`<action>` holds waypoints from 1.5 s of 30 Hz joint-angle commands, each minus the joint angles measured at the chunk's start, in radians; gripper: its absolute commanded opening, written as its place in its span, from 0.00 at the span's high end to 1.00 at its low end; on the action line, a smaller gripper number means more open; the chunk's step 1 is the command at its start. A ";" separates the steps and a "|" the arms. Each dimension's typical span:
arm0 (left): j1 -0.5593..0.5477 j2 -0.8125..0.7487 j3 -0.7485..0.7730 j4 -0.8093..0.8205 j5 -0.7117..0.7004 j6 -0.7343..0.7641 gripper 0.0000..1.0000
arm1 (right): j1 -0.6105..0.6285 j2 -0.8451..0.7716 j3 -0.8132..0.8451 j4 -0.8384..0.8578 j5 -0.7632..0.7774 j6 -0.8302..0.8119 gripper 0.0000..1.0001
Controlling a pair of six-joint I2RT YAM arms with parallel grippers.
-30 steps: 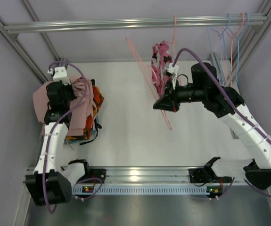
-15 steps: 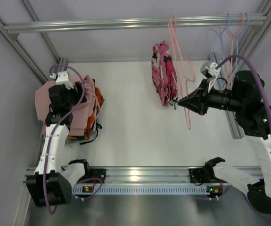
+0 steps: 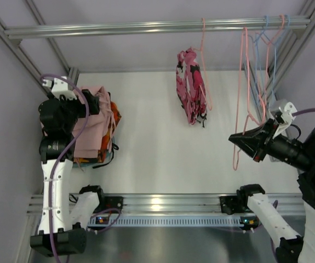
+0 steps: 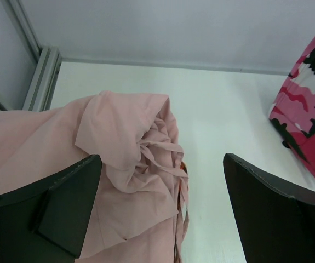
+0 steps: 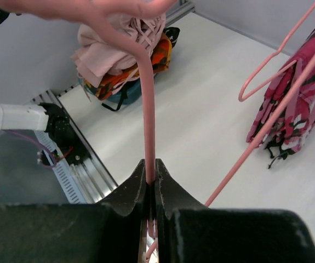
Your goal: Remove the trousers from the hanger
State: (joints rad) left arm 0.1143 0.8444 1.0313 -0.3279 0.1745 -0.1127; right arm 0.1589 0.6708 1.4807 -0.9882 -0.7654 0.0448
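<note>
The pale pink trousers (image 3: 91,129) lie crumpled on top of a pile at the table's left, with the orange camouflage trousers (image 3: 113,121) showing underneath. My left gripper (image 3: 87,102) hovers well above the pile, open, with nothing between its fingers. The left wrist view looks down on the pink cloth (image 4: 124,164) past the open left gripper (image 4: 161,159). My right gripper (image 3: 235,139) is at the right, shut on a bare pink hanger (image 3: 244,82). The right wrist view shows the hanger (image 5: 148,109) pinched in the right gripper (image 5: 150,164), with the pile (image 5: 121,46) far off.
Pink camouflage trousers (image 3: 190,87) hang on another pink hanger (image 3: 204,55) from the metal rail (image 3: 146,26) at centre. Several blue and pink bare hangers (image 3: 269,49) hang at the rail's right end. Frame posts stand at both sides.
My left gripper opened, let go of the pale pink trousers on the pile, and lifted. My right arm swung the bare pink hanger from the centre to the right.
</note>
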 commanded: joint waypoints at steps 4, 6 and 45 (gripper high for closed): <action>0.001 -0.004 0.076 -0.016 0.089 -0.047 0.02 | -0.076 0.038 -0.095 -0.144 -0.035 0.096 1.00; 0.001 -0.008 0.084 -0.016 0.097 -0.054 0.01 | -0.088 0.085 -0.100 -0.162 -0.049 0.104 1.00; 0.001 -0.085 0.035 -0.022 0.079 -0.064 0.02 | -0.193 0.905 0.595 0.020 0.052 0.382 1.00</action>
State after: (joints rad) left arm 0.1143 0.7708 1.0779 -0.3702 0.2630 -0.1673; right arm -0.0189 1.5665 2.0369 -1.0306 -0.7231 0.4076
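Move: The right hand, already shut on an empty pink hanger, is bringing it to the rod's right end, roughly 35 cm ahead, 8 cm to its right and 15 cm higher. Empty hangers hang there, their middles some 32 cm ahead, 12 cm right and slightly above the hand; the camouflage trousers hang about 32 cm ahead, 15 cm left and 10 cm lower. From the left hand, that rod spot is roughly 14 cm ahead, 54 cm right and 23 cm higher. Keeping its closed grip on the hanger, the right hand first dips about 8 cm while heading forward, then climbs most of that back as it reaches on some 25 cm forward in all towards the rod, the wrist rolling about 40 degrees so that its upper side swings forward and the fingertips end pointing somewhat lower. Meanwhile the wide-open, empty left hand drifts a few centimetres up, back and right by the pile of removed clothes, and the right hand stops still short of the rod. ##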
